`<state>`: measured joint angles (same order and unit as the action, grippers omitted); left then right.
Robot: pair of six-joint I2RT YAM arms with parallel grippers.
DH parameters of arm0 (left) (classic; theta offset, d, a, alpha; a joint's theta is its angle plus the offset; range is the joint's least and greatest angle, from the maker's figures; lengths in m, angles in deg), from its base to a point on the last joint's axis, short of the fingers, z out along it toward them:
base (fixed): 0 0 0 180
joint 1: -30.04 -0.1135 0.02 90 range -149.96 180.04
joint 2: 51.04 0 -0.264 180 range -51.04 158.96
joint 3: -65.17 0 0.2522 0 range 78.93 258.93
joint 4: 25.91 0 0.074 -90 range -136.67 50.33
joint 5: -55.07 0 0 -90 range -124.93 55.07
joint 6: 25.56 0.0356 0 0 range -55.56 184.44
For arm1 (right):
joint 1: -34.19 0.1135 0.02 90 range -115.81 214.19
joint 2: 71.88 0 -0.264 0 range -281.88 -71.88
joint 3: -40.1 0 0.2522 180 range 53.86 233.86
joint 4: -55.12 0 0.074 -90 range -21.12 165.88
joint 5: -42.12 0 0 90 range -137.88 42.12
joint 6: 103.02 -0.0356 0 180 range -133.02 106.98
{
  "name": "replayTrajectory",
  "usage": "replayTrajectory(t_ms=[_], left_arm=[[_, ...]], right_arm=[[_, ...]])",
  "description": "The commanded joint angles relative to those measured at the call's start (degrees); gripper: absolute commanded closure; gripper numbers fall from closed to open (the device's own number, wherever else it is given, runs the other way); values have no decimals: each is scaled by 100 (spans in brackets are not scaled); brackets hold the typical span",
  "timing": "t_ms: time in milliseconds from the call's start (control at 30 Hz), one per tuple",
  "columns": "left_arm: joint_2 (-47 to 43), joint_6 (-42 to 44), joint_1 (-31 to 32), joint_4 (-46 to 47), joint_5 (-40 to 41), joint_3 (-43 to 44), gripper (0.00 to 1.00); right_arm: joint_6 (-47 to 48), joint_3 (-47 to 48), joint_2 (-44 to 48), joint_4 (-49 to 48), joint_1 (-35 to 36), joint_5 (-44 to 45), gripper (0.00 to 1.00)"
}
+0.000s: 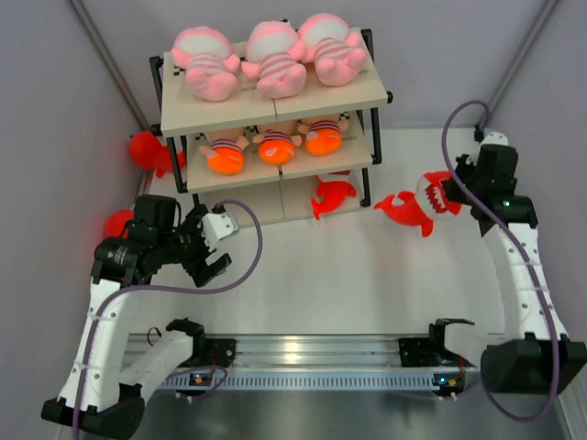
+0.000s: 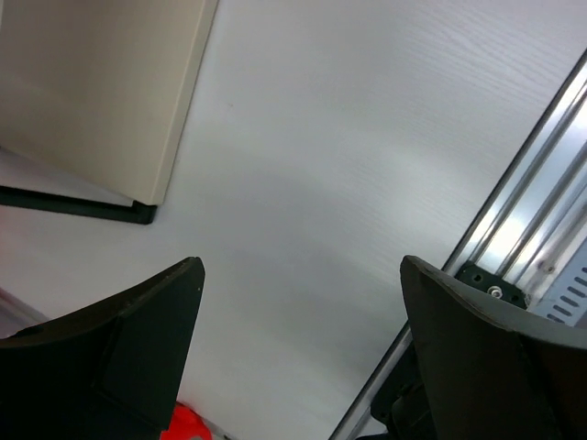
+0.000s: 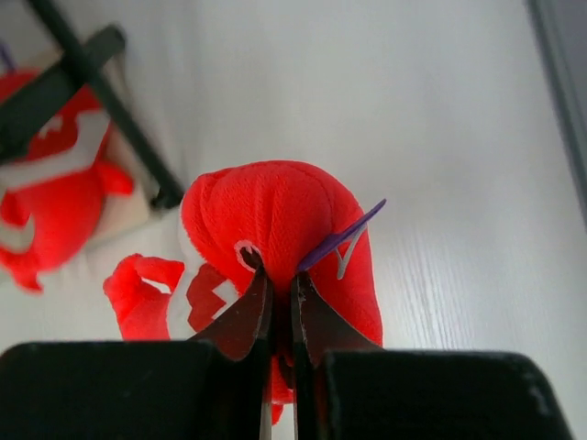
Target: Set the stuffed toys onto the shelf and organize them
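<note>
The shelf (image 1: 240,111) stands at the back of the table. Three pale-pink stuffed toys (image 1: 275,57) lie on its top board and three striped ones (image 1: 275,144) on the middle board. A red shark (image 1: 332,194) rests on the bottom board. My right gripper (image 1: 451,192) (image 3: 280,275) is shut on a fold of another red shark (image 1: 417,206) (image 3: 275,211), right of the shelf. My left gripper (image 1: 209,247) (image 2: 303,275) is open over bare table in front of the shelf's left corner (image 2: 101,92), with nothing between its fingers.
Two more red toys lie left of the shelf, one by its back leg (image 1: 149,149) and one beside my left arm (image 1: 117,222). A metal rail (image 1: 312,348) runs along the near edge. Grey walls close in both sides.
</note>
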<state>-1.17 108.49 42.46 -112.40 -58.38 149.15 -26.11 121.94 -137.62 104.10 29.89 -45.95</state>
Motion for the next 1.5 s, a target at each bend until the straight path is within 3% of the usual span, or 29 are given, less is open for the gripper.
replayTrajectory(t_ms=[0,133,200,333,433,567,867,967,1133,1367,1400,1433,1467], left_arm=[[128,-1,-3,-40,-907,255,6],[260,-169,-3,-40,-1329,405,5],[348,-283,-3,-31,-1504,502,2],[445,-441,-3,-40,-1681,633,2],[410,-547,-3,-31,-1838,651,2],[322,-608,-3,-31,-2234,634,2],[436,-661,-3,-22,-2587,660,2],[445,-617,-3,47,-2420,695,2],[383,-977,-3,628,-1164,441,2],[471,-1004,-3,699,-1557,484,2],[471,-1004,-3,690,-1671,502,4],[471,-986,-3,690,-1916,502,33],[471,-1004,-3,690,-2006,502,51]], right_arm=[[999,-154,770,1108,734,-746,100],[1168,65,1098,1408,2096,-608,100],[1027,162,985,1312,3133,-405,100],[912,381,396,367,5266,342,100],[1123,680,-114,-460,6060,150,100],[1490,1364,-860,-1103,6449,-544,100],[2283,2763,-2364,-1255,7109,-1546,100],[2389,2913,-2470,-1264,7171,-1977,100],[2635,2773,-2330,-1167,7171,-2259,100],[2750,2764,-2330,-1096,7171,-2514,100],[2723,2773,-2339,-1140,7171,-2514,100],[2688,2790,-2330,-1167,7171,-2531,100],[2653,2790,-2339,-1289,7171,-2514,100]])
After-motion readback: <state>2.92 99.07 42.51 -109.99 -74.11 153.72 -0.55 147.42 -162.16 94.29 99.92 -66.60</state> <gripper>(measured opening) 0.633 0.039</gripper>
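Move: Held by the head, the red shark toy hangs about 6 cm to the left of the right fingers and 5 below. The right hand takes it to the left gripper, some 58 cm to its left, 17 back, roughly level. Another red shark sits on the bottom shelf, about 30 cm left, 8 ahead and 15 below. From the empty, open left hand, the held shark lies some 52 cm right, 17 ahead and 6 lower. Swinging the shark across in front of the shelf, the right hand sweeps about 47 cm left and 19 back, rising a little late on, turning some 100 degrees counter-clockwise and keeping its pinch. The left hand shifts about 5 cm right and slightly up, tilting its open fingers more to the right, then starts closing them around the shark beside the right fingers. ##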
